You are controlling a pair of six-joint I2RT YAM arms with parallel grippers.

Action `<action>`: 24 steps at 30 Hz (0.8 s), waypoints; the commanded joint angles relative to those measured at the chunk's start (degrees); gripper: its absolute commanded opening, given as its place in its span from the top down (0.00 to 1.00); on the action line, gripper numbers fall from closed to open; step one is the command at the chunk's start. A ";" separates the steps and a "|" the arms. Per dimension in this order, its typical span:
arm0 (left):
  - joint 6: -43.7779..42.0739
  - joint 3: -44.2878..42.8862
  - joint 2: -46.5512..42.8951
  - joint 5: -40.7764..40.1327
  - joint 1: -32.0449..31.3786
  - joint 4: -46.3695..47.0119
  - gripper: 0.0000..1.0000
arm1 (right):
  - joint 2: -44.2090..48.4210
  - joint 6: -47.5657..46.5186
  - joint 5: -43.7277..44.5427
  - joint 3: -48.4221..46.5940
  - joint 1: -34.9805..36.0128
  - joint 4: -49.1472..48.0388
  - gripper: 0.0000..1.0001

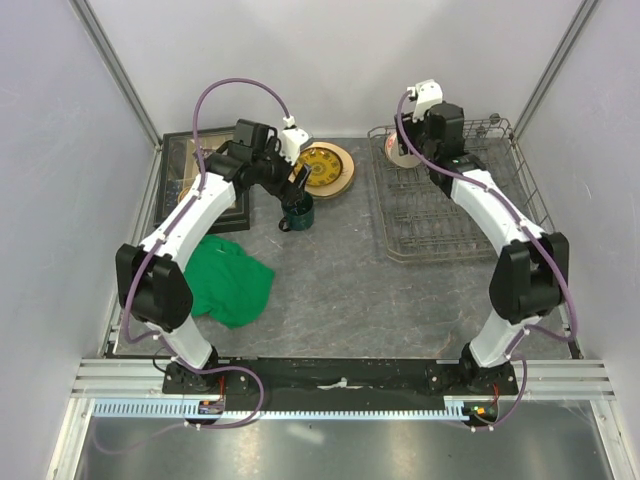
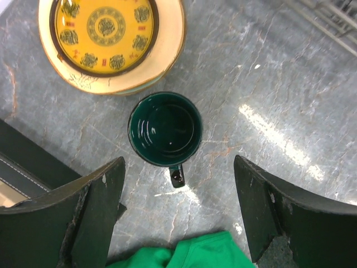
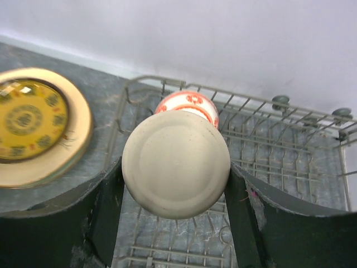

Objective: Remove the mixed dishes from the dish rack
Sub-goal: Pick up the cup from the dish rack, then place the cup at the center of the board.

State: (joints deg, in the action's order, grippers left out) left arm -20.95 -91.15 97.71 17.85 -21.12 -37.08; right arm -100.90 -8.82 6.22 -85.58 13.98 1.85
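Note:
The grey wire dish rack [image 1: 450,215] stands at the back right. In its far left corner my right gripper [image 3: 174,187] is shut on a beige handleless cup [image 3: 175,162], one finger pressed to each side; the cup's base faces the camera. Just behind it sits a small red-and-white bowl [image 3: 189,102]. A dark green mug [image 2: 165,129] stands upright on the table left of the rack, handle toward me. My left gripper [image 2: 178,215] hovers open above and just short of the mug, holding nothing. Stacked tan plates with a yellow patterned centre [image 2: 106,33] lie beyond the mug.
A green cloth [image 1: 228,280] lies crumpled on the left, its edge under my left gripper [image 2: 195,254]. A black box with a glass lid [image 1: 195,175] sits at the back left beside the left arm. Walls enclose the table on three sides.

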 commanded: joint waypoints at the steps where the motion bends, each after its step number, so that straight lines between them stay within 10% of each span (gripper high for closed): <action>1: 2.84 2.56 -5.51 4.12 0.03 5.96 0.15 | 9.03 3.54 -5.41 0.85 -0.27 2.45 0.54; 13: 10.30 11.87 -14.12 21.60 -0.23 22.80 0.14 | 25.84 13.56 -40.12 9.28 -0.27 7.39 0.55; 24: 18.75 29.79 -24.58 28.29 -2.25 50.51 0.14 | 30.33 33.76 -60.96 15.79 -0.35 -12.90 0.54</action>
State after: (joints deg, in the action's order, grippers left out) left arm -7.25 -66.48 78.24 41.54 -22.98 -2.44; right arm -71.66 14.98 -44.27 -70.85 13.78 2.04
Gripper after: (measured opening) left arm 0.856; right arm 0.725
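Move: The right hand already holds the cup, its middle about 4 cm ahead; the left gripper waits roughly 26 cm to its left, 12 cm back and a little lower. The bowl sits in the rack some 11 cm ahead of the right hand, 2 cm left and 16 cm below. From the left hand the cup is about 16 cm ahead, 26 cm right and 4 cm up; the mug is 3 cm ahead, 2 cm right, 13 cm below, the plate stack 14 cm ahead, 6 cm right, 17 cm below. The right hand swings the held cup about 20 cm back, left and up towards the rising left hand. ##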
